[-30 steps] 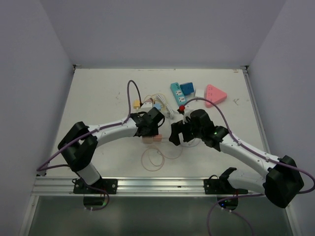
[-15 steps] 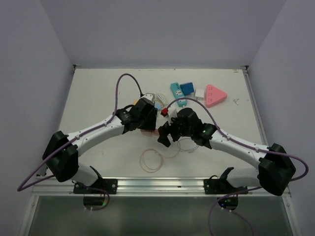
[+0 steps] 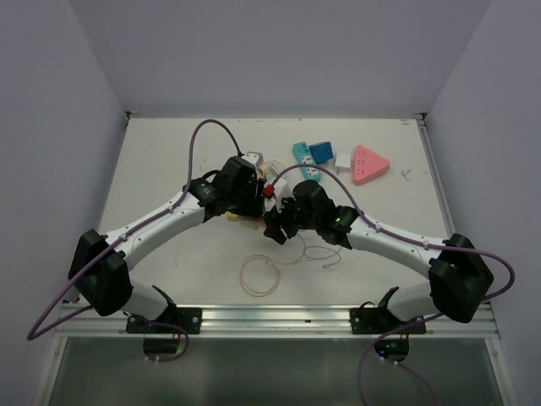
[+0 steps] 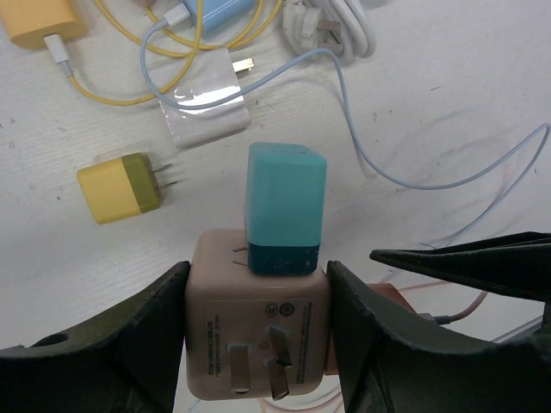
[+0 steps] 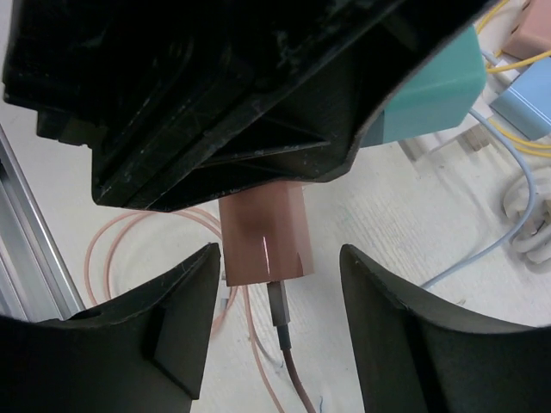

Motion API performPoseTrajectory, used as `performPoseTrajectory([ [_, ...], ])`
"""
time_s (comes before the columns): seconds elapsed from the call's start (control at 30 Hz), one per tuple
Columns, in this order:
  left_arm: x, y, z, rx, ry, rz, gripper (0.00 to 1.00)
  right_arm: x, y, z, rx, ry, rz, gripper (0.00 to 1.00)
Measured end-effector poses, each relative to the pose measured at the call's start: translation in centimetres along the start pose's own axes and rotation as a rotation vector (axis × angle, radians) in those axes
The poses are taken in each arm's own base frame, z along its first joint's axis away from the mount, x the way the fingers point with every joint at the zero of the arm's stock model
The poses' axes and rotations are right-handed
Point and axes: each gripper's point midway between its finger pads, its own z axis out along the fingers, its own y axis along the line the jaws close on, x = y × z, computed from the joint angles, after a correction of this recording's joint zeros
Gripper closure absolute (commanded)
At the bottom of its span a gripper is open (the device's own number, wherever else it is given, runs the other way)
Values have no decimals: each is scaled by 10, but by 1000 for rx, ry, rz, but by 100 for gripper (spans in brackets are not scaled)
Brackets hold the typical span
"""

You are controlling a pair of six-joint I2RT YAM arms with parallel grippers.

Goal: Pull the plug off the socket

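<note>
My left gripper (image 4: 258, 344) is shut on a beige cube socket (image 4: 258, 323) and holds it above the table. A teal plug (image 4: 284, 211) sticks out of the cube's far face. A pink plug (image 5: 263, 237) with a pink cable sits in the cube's side; it also shows in the left wrist view (image 4: 392, 299). My right gripper (image 5: 280, 284) is open, with its fingers on either side of the pink plug and not touching it. In the top view the two grippers (image 3: 247, 210) (image 3: 275, 227) meet at mid-table.
Loose chargers lie under the cube: a yellow one (image 4: 120, 188), a white one (image 4: 207, 120), a blue one (image 4: 225, 13) and a coiled white cable (image 4: 336, 26). A teal strip (image 3: 303, 155), a blue block (image 3: 321, 152) and a pink triangular socket (image 3: 368, 165) lie behind. A pink cable coil (image 3: 262, 275) lies in front.
Both grippers have moved toward the back of the table. The left one carries the cube. The right one has swung left and closed in around the pink plug.
</note>
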Motion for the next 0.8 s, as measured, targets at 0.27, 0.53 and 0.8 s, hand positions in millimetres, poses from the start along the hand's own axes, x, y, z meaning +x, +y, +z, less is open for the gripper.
performPoseTrajectory([
  [0.27,-8,-1,-8,13,3,1,100,-1,2,3,-12,-6,-39,74],
  [0.53,-8,2,-9,15,13,12,100,-3,4,3,-19,-12,-67,100],
  [0.8,-14,-4,-10,91,45,35,100,-5,2,-11,9,-49,-107,100],
])
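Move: The brown-pink plug with the cable sits just beyond the right hand's open fingertips, about 2 cm left, 1 cm ahead and 1 cm lower. The pink cube socket, already gripped by the left hand, is some 4 cm ahead and 5 cm left of the right hand, level with it; the teal plug on it is 7 cm ahead, 3 cm left and slightly lower. From the left hand, the brown-pink plug lies roughly 3 cm back and 4 cm right, level. The right fingers close on the cable end of the brown-pink plug and pinch it while the hand edges about half a centimetre left, then, keeping the grip, the hand draws back right and up by roughly 1 cm each way, tilting its fingertips up some 5 degrees. Against that pull the left hand keeps its hold on the cube socket, rising between 1 and 2 cm over the whole move and turning about 5 degrees clockwise near the end. ##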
